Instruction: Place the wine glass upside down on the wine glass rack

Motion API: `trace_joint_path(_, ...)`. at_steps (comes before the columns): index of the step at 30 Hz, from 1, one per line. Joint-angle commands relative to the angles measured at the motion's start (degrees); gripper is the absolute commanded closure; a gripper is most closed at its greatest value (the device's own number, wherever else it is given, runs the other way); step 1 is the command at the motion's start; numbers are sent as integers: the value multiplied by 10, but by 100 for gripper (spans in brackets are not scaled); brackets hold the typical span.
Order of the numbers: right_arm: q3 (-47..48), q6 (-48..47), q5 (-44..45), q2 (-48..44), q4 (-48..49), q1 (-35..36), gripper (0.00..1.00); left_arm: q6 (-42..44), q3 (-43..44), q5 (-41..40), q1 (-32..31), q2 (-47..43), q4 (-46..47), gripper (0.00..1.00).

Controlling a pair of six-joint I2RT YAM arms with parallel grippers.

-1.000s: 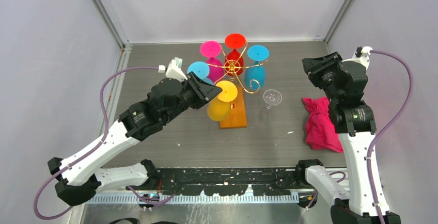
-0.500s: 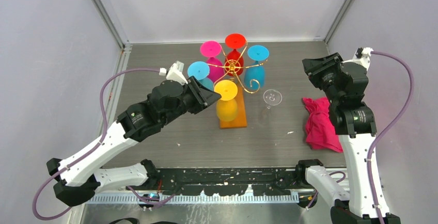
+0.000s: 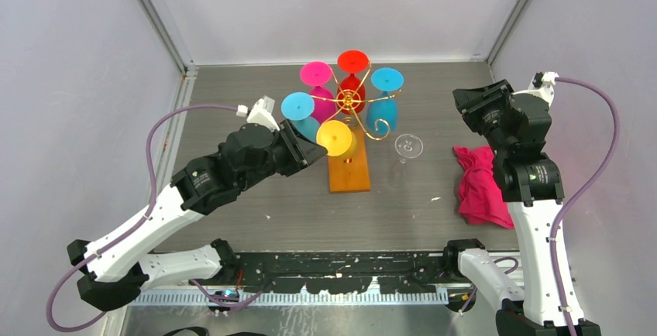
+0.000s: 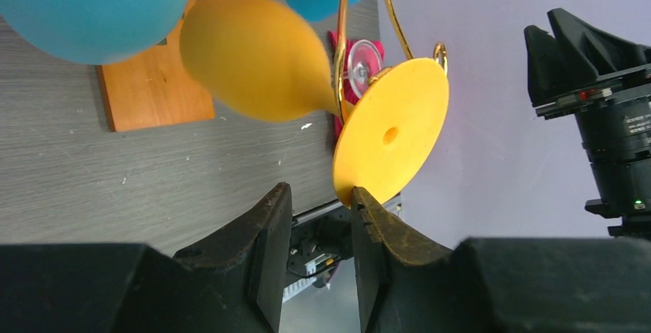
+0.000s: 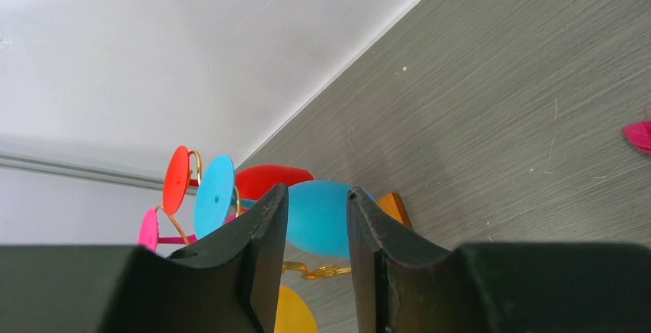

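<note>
The yellow wine glass (image 3: 337, 136) hangs upside down on the front arm of the gold wine glass rack (image 3: 352, 102), foot up, bowl over the orange-brown base (image 3: 349, 172). In the left wrist view its foot (image 4: 391, 137) sits in a gold scroll and its bowl (image 4: 253, 57) points away. My left gripper (image 3: 318, 152) is just left of the glass and open (image 4: 321, 195); one fingertip (image 4: 365, 202) is at the foot's rim and nothing lies between the jaws. My right gripper (image 3: 465, 102) hovers open to the right of the rack, empty (image 5: 317, 195).
Pink (image 3: 316, 73), red (image 3: 352, 61) and two blue glasses (image 3: 386, 80) (image 3: 297, 106) hang on the other arms. A clear wine glass (image 3: 407, 147) stands on the table right of the base. A pink cloth (image 3: 480, 185) lies by the right arm.
The yellow glass has swung and now hangs tilted on the rack arm. My left gripper has opened off its foot's rim and drawn back to the left. The right arm is still.
</note>
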Motion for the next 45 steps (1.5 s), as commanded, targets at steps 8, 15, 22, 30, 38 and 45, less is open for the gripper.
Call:
trace_joint_path(8,1,-2,9,-11,13,2,60,23,14,-1,-4,-13,-38,64)
trace_joint_path(15,-1,2,6,-9,16,2,60,25,10,-15,-3,-29,-39,64)
trace_joint_path(22,2,3,7,-7,16,2,60,33,21,-19,-4,-31,-39,64)
trace_joint_path(30,-8,-2,9,-10,10,2,60,41,29,-26,-4,-40,-49,64)
trace_joint_path(38,-41,-14,12,-25,-4,2,60,43,18,-46,-4,-69,-71,64)
trace_joint_path(45,-74,-22,7,-46,-23,2,60,44,7,-67,-4,-100,-96,64)
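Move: Near the left hand's already parted fingers, the yellow glass leans in the rack, its middle about 4 cm ahead, 4 cm right and 7 cm below. The left blue glass is 9 cm ahead, 4 cm left; the free rack curl 5 cm ahead, 13 cm right, near finger height. From the right hand, the clear glass stands about 1 cm back, 5 cm left and 24 cm below; the right blue glass hangs 6 cm ahead, 12 cm left and 11 cm lower. Dipping barely a centimetre with its fingers staying parted, the left hand comes free of the near edge of the yellow glass's foot, then draws off to the left about 5 cm and slightly back, quickest at the end. Late on, the open right hand sinks some 4 cm beside the rack towards the clear glass's height, tipping slightly down. ##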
